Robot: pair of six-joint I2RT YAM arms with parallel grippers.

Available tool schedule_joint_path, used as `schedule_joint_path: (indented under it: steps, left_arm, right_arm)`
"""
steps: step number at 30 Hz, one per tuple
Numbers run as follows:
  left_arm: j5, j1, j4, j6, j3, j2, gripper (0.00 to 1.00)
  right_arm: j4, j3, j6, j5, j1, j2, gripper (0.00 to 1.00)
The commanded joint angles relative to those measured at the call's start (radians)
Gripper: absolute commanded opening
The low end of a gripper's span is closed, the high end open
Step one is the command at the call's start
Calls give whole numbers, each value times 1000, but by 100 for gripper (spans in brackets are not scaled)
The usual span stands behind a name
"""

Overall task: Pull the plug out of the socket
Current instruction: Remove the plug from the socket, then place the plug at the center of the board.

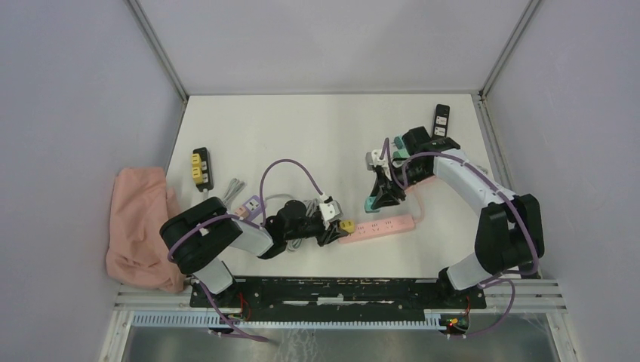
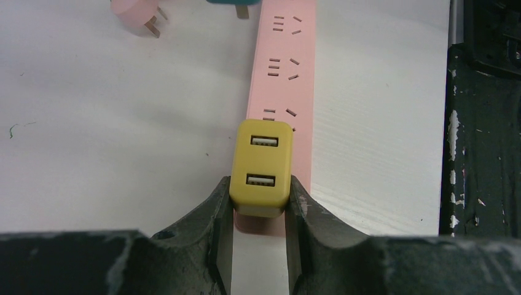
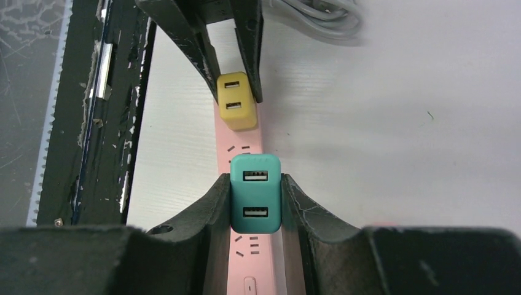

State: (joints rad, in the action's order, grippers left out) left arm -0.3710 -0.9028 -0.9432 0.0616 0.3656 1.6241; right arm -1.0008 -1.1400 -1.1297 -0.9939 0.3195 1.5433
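A pink socket strip (image 1: 381,225) lies on the white table in front of the arm bases. A yellow two-port USB plug (image 2: 261,166) stands on its left end, and my left gripper (image 2: 259,190) is shut on that plug's sides. My right gripper (image 3: 256,190) is shut on a teal USB plug (image 3: 255,193) and holds it over the strip (image 3: 246,270), with bare socket holes showing under it. In the left wrist view a prong shows under the teal plug (image 2: 233,2), so it hangs clear of the strip (image 2: 282,67). From above, the yellow plug (image 1: 346,225) and the teal plug (image 1: 375,202) sit close together.
A pink plug (image 2: 135,9) lies loose beside the strip. A black strip with yellow sockets (image 1: 201,167), a grey cable (image 1: 234,187) and a pink cloth (image 1: 140,226) are at the left. A black strip (image 1: 441,121) lies at the back right. The black base rail (image 1: 340,290) runs along the near edge.
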Motion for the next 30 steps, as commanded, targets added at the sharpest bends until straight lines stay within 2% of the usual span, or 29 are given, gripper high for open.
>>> schedule_joint_path:
  steps: [1,4,8,14,17,23,30]
  left_arm:
    - [41,5,2,8,-13,-2,3]
    - [46,5,1,5,-14,-2,3]
    - [56,4,-2,1,-15,-3,3]
    - [66,4,-6,-3,-16,-1,3]
    - [69,5,-9,-5,-18,-1,3]
    - [73,4,-10,-6,-17,-1,3]
    - [76,5,-9,-8,-16,2,3]
  right_arm:
    - [58,-31,97,-92,-80,-55,0]
    - [241,16,301,-110,-148,-73,1]
    - [552,93,664,-72,-225,-96,2]
    - [834,139,1003,99,-299,-75,3]
    - [949,162,1158,236,-318,-57,4]
    - [1028,147,1339,467,-325,13,6]
    - [999,54,1394,547,-327,147,12]
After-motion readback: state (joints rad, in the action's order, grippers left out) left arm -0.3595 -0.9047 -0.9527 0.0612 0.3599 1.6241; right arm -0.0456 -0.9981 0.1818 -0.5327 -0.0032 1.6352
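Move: The right hand, holding the teal plug, is bound for the loose plugs: the near-left green plug lies about 28 cm ahead, 13 cm right and 11 cm below, a loose teal plug 5 cm beyond it. The pink cable plug lies some 14 cm ahead and 4 cm right; the pink strip's middle is 2 cm back, 3 cm right and 12 cm below. From the left hand, that green plug is roughly 31 cm ahead and 23 cm right. The right hand carries its plug about 20 cm forward and 11 cm right towards the loose plugs, swinging clockwise. ##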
